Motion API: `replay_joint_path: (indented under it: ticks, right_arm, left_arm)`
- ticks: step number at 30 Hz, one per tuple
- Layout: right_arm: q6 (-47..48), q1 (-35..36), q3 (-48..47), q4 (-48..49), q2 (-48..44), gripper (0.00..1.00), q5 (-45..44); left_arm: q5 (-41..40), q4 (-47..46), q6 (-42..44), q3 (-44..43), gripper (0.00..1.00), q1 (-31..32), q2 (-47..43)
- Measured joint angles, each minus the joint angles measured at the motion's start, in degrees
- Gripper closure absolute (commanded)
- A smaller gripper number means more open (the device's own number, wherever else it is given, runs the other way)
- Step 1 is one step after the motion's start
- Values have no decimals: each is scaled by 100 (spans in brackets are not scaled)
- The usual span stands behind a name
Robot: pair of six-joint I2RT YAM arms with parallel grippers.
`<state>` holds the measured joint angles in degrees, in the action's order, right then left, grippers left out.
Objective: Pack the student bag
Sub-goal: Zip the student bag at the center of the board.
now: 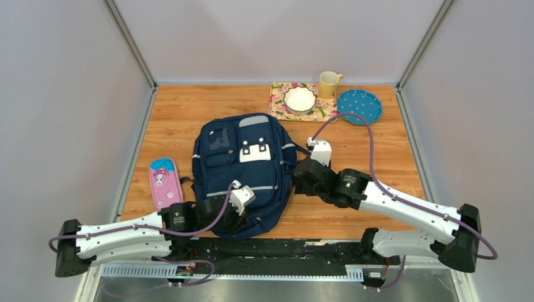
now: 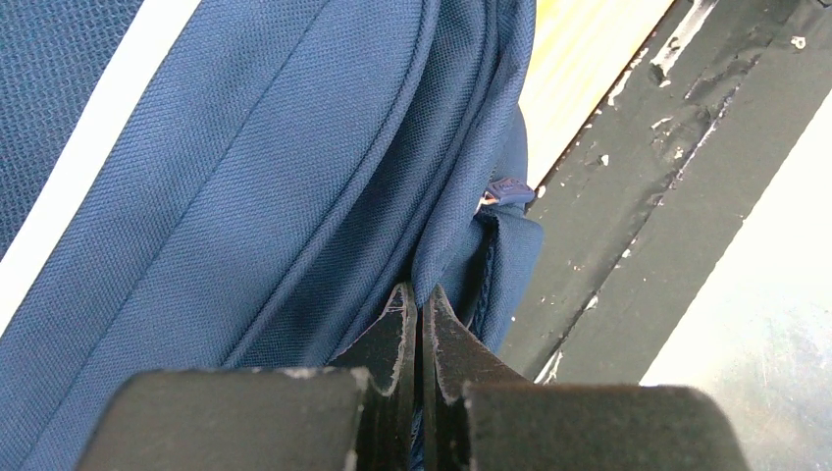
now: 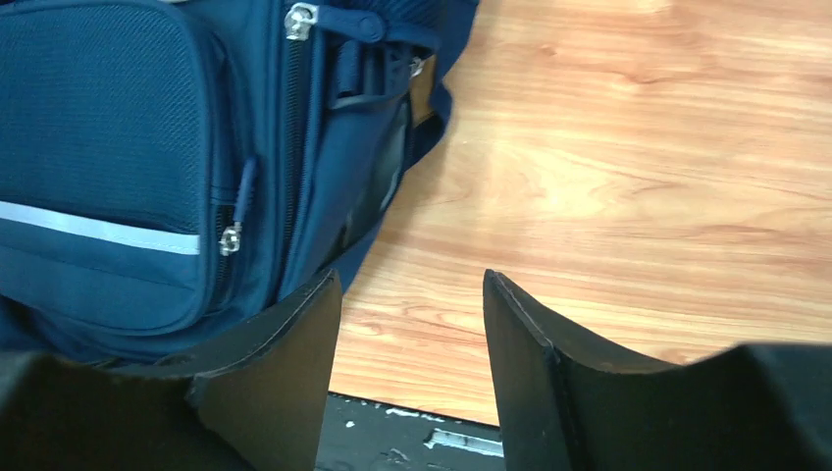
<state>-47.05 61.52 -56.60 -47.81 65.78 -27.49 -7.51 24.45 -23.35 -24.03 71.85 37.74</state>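
The student bag (image 1: 242, 170), a navy backpack with grey stripes and a white patch, lies flat in the middle of the wooden table. My left gripper (image 1: 234, 220) sits at the bag's near edge. Its jaws are shut, with a fold of the blue fabric (image 2: 461, 177) pinched between the tips of the left gripper (image 2: 420, 294). My right gripper (image 1: 296, 175) hovers just off the bag's right side. In the right wrist view the right gripper (image 3: 410, 283) is open over bare wood, with nothing between its fingers, and the bag's zipped side pocket (image 3: 108, 147) lies to its left.
A pink pencil case (image 1: 164, 182) lies left of the bag. At the back right are a white bowl (image 1: 300, 99) on a floral mat (image 1: 277, 108), a yellow mug (image 1: 329, 83) and a blue dotted plate (image 1: 359, 106). A black rail (image 1: 283, 248) runs along the near edge.
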Motion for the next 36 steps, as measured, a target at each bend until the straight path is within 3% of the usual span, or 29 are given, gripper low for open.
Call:
replay_joint_path:
  ticks: [6, 12, 22, 29, 33, 36]
  right_arm:
    - [50, 31, 267, -70, -610, 41, -175]
    - [-179, 31, 1150, 986, -973, 41, 605]
    - [-634, -918, 1714, 3023, -295, 41, 1860]
    - [-761, -1062, 1596, 3230, 367, 44, 2302]
    - [-831, -1067, 1596, 3259, 378, 62, 2347]
    - [-868, -1067, 1580, 3318, 457, 86, 2420]
  left_arm:
    - [-55, 114, -17, 0, 100, 0, -122]
    - [-28, 96, -15, 0, 100, 0, -35]
    - [11, 63, -11, 0, 100, -2, 22]
    - [11, 87, -11, 0, 100, -4, 20]
    - [11, 90, -11, 0, 100, -4, 2]
    - [11, 90, 4, 0, 100, -4, -7]
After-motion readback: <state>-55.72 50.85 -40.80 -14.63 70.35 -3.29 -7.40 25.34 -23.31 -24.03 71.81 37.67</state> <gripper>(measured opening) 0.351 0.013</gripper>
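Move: The right hand's goal, the zip edge along the bag's right side, lies about 6 cm to its left, 2 cm ahead and 5 cm below. The main zip slider is roughly 7 cm ahead and 6 cm left, the front-pocket zip pull 1 cm ahead and 9 cm left, and the white patch 9 cm ahead and 15 cm left, all about 5 cm below. From the left hand the goal is some 12 cm ahead, 12 cm right and about level. The right hand, fingers wide, first drifts a little right and back and rises slightly, then swings about 8 cm left and some 6 cm down onto the bag's right side, ending with a short reach forward; on the way it rolls some 25 degrees, its left side rising, and tips a bit further down. Once over the zip edge, just short of the main slider, its fingers begin closing around that ridge but aren't yet shut, while the left hand stays put and keeps its pinch on the fold at the bag's near end. ##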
